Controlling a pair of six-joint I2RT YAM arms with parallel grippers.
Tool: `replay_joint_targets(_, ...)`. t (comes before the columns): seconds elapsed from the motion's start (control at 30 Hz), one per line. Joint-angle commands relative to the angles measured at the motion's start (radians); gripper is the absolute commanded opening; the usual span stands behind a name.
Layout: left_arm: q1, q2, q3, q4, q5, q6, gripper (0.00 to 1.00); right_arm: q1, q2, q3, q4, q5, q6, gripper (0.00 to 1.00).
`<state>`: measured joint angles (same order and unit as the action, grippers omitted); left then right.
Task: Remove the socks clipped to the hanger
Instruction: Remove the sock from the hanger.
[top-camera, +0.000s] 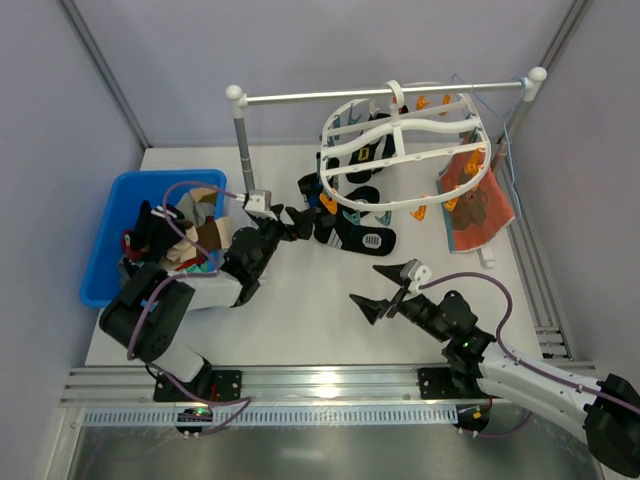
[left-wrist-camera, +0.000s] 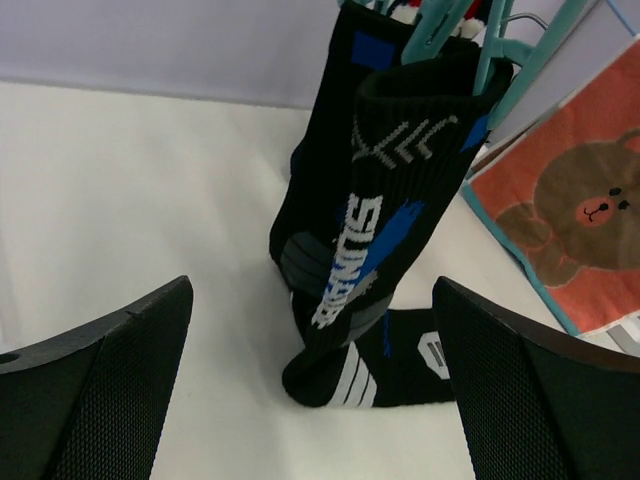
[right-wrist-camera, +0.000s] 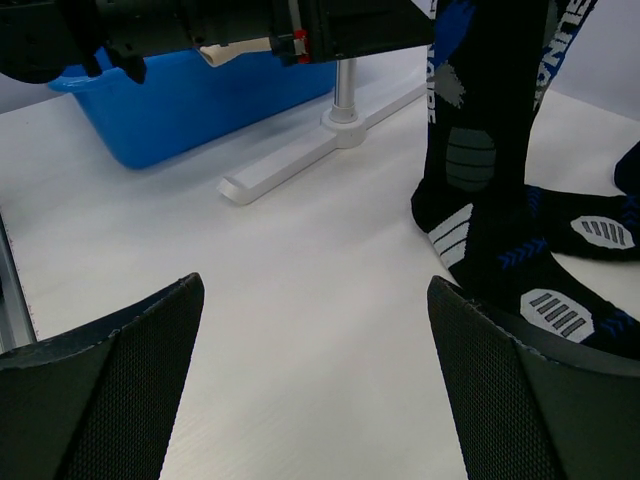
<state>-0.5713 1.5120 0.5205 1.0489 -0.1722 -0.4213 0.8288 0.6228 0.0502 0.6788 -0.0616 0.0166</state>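
The white oval hanger (top-camera: 400, 140) hangs by its hook from the rail, with orange and teal clips around its rim. Black socks (top-camera: 362, 200) dangle from its near-left side, toes resting on the table. My left gripper (top-camera: 302, 212) stands open just left of them. In the left wrist view a black sock with blue and white lettering (left-wrist-camera: 385, 235) hangs from a teal clip (left-wrist-camera: 440, 30), centred ahead of the open left gripper (left-wrist-camera: 312, 400), untouched. My right gripper (top-camera: 378, 290) is open and empty over bare table, the socks (right-wrist-camera: 480, 150) ahead to its right in the right wrist view.
A blue bin (top-camera: 110, 240) holding several loose socks sits at the left. The rail stand's post (top-camera: 243, 140) and foot (right-wrist-camera: 300, 160) stand behind my left arm. An orange-red bear-print cloth (top-camera: 475, 205) hangs at the right, beside a thin blue wire hanger (top-camera: 505, 130).
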Motion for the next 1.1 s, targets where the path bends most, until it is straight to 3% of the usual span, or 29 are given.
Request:
replay_joint_targets(0.0, 0.004, 0.091, 0.075, 0.243, 0.097, 0.087, 1.0, -0.003, 0.023, -0.015, 0.064, 0.009, -0.007, 0.92)
replay_joint_targets(0.23, 0.034, 0.238, 0.144, 0.399, 0.14, 0.033, 1.0, -0.005, 0.1, 0.005, 0.077, 0.026, -0.012, 0.92)
replay_joint_targets(0.27, 0.043, 0.255, 0.147, 0.425, 0.152, 0.023, 0.96, -0.005, 0.107, 0.008, 0.083, 0.028, -0.01, 0.92)
replay_joint_targets(0.33, 0.047, 0.296, 0.145, 0.495, 0.169, -0.005, 0.79, -0.005, 0.121, 0.008, 0.088, 0.032, -0.009, 0.92)
replay_joint_targets(0.37, 0.047, 0.3, 0.153, 0.497, 0.169, -0.007, 0.63, -0.005, 0.121, 0.007, 0.091, 0.037, -0.012, 0.92)
replay_joint_targets(0.43, 0.047, 0.31, 0.171, 0.497, 0.233, -0.014, 0.47, -0.005, 0.118, 0.005, 0.091, 0.043, -0.01, 0.92)
replay_joint_targets(0.47, 0.045, 0.313, 0.177, 0.497, 0.241, -0.025, 0.32, -0.005, 0.117, 0.004, 0.091, 0.043, -0.01, 0.92)
replay_joint_targets(0.57, 0.033, 0.301, 0.185, 0.497, 0.243, -0.028, 0.13, -0.005, 0.107, -0.001, 0.091, 0.049, -0.01, 0.92)
replay_joint_targets(0.73, -0.015, 0.216, 0.145, 0.497, 0.227, 0.013, 0.0, -0.005, 0.107, -0.001, 0.09, 0.055, -0.01, 0.92)
replay_joint_targets(1.07, -0.134, 0.096, 0.032, 0.496, 0.134, 0.101, 0.0, -0.005, 0.114, -0.001, 0.084, 0.1, -0.01, 0.92)
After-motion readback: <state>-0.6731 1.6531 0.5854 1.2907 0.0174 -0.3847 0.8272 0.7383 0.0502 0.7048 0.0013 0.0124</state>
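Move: Clipped by its cuff, the nearer black sock with white lettering hangs some 4 cm ahead of the left hand, 4 cm right and a little lower. Its teal clip is about 6 cm ahead, 7 cm right and 8 cm above the hand; the second black sock hangs some 9 cm ahead and 5 cm right. From the right hand the nearer sock lies about 19 cm ahead and 11 cm left, roughly level. Reaching about 4 cm forward and 3 cm right with open fingers, then dipping, the left hand shuts on the lower leg of the nearer sock and pinches it. Keeping that grip, it draws back about 6 cm while rising and edging right, the wrist turning some 15 degrees clockwise. The open right hand sinks about 2.5 cm and touches nothing. ##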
